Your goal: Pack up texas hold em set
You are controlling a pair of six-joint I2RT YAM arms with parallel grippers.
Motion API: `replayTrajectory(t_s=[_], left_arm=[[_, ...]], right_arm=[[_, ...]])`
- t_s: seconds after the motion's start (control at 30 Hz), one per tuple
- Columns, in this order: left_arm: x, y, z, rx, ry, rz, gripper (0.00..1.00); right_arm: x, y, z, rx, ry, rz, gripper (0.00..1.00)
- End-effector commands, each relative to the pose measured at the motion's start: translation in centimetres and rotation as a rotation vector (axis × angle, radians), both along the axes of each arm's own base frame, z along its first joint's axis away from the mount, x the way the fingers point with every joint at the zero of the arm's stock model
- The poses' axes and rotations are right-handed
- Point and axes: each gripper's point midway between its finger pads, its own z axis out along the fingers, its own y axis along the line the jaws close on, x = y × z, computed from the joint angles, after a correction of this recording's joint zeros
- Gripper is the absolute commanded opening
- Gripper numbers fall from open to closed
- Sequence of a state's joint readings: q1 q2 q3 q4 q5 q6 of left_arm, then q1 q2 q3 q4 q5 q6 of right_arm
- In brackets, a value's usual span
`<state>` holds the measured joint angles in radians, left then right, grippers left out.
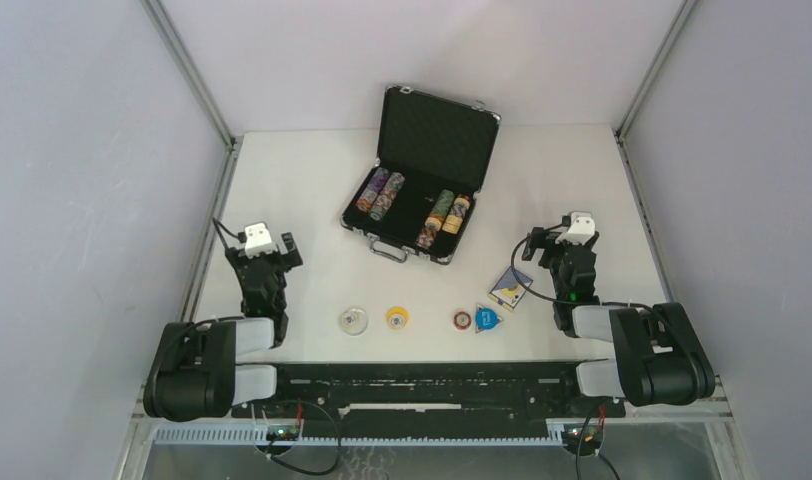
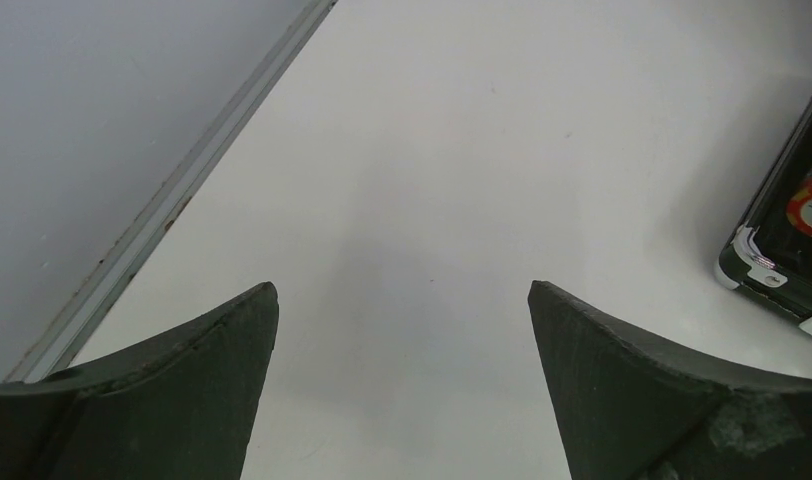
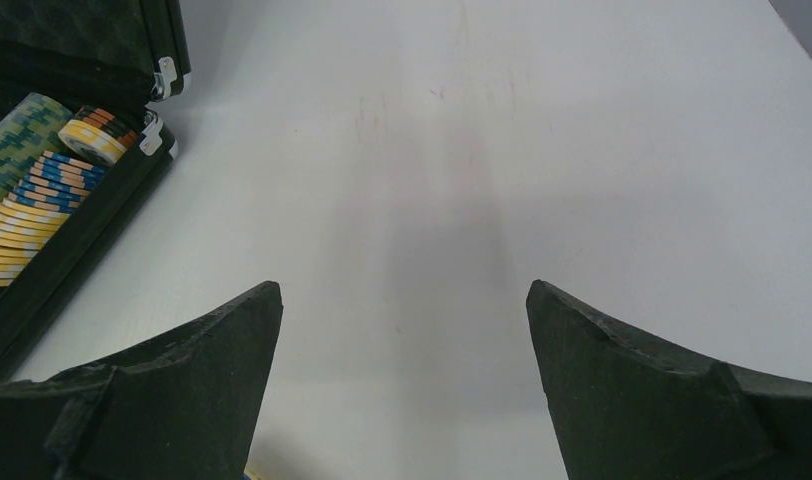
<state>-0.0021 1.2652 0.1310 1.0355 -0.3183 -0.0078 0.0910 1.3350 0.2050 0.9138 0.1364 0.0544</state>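
Note:
The texas hold em set's black briefcase (image 1: 437,135) stands open at the middle back, lid upright. One pair of multicoloured chip rolls (image 1: 379,193) lies in its left side and another pair (image 1: 442,218) in its right. A card deck (image 1: 509,288) lies on the table near my right gripper (image 1: 567,245). A clear token (image 1: 354,320), yellow token (image 1: 397,318), red token (image 1: 463,319) and blue token (image 1: 488,318) sit in a row near the front. My left gripper (image 1: 264,252) hovers at the left. Both grippers (image 2: 402,290) (image 3: 404,290) are open and hold nothing.
The case's silver-cornered rim (image 2: 757,260) shows at the right edge of the left wrist view. In the right wrist view its rim (image 3: 72,265) and chips (image 3: 32,220) sit at the left. Grey walls with metal rails (image 1: 207,100) enclose the white table.

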Motion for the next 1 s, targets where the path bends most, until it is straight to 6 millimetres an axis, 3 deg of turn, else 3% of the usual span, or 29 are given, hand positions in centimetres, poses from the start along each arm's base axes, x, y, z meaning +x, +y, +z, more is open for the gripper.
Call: replayTrajectory(t_s=[0.0,0.07,0.13,0.2,0.23,0.27,0.33,0.43,0.5,0.57,0.63,0.7,0.87,0.97], left_arm=[[1.6,-0.6,3.4,0.015,-0.098,-0.054,1.0],[1.3,-0.9,4.0,0.044,-0.073,-0.055,1.0],[0.5,-0.3,6.3,0.025,-0.06,0.038,1.0],[0.1,-0.3,9.2,-0.131,-0.111,0.127,1.0],[-0.4,-0.4,9.7,-0.266,-0.112,0.188,1.0],[-0.4,-1.3,10.8,-0.34,-0.078,0.167,1.0],[-0.7,-4.0,12.8,-0.302,-0.037,0.095,1.0],[-2.7,-6.7,15.7,-0.161,-0.054,0.094,1.0],[-3.5,-9.6,17.1,-0.14,-0.062,-0.012,1.0],[-3.8,-10.2,15.9,-0.252,-0.047,-0.007,1.0],[-4.2,-9.6,12.6,-0.424,-0.031,0.092,1.0],[-3.8,-11.2,10.4,-0.452,0.054,0.005,1.0],[-4.2,-11.5,8.6,-0.461,0.122,0.003,1.0],[-4.5,-12.4,8.0,-0.49,0.148,-0.042,1.0]], right_arm=[[1.2,0.1,1.9,0.016,-0.053,0.007,1.0],[1.4,0.5,3.4,-0.005,-0.015,0.0,1.0],[1.1,0.6,6.1,0.096,0.069,-0.049,1.0],[0.4,2.4,8.3,0.168,0.081,0.051,1.0],[0.0,3.7,9.6,0.209,0.055,0.109,1.0],[-0.3,4.4,10.7,0.294,0.031,0.106,1.0],[-1.0,6.4,12.9,0.312,-0.016,0.161,1.0],[-2.0,8.6,14.5,0.086,-0.007,0.111,1.0],[-3.1,10.5,14.6,0.056,0.053,0.121,1.0],[-3.7,12.1,13.7,0.148,0.133,0.173,1.0],[-4.3,13.8,12.6,0.268,0.211,0.262,1.0],[-4.9,14.9,12.2,0.301,0.244,0.301,1.0],[-6.8,15.9,14.3,0.053,0.121,0.184,0.99],[-7.2,17.1,13.2,0.013,0.135,0.19,0.98]])
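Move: Lying behind and inward of the right hand, the red chip is about 18 cm back and 23 cm left; the blue button stands 5 cm to the chip's right, the card box 11 cm back and 13 cm left of the hand. From the left hand the pale disc is some 17 cm back and 19 cm right, the yellow chip 10 cm beyond it to the right, the open case's middle 8 cm ahead and 35 cm right. The table is 8–10 cm below both. Springing up some 17 cm from low over the table, both empty, wide-open hands then swing inward and sink partway. The right goes about 18 cm left and 8 cm back towards the red chip, turning counter-clockwise and tipping down; the left goes about 11 cm right and 4 cm back towards the pale disc, its left side dipping roughly 20 degrees. Neither touches anything. ##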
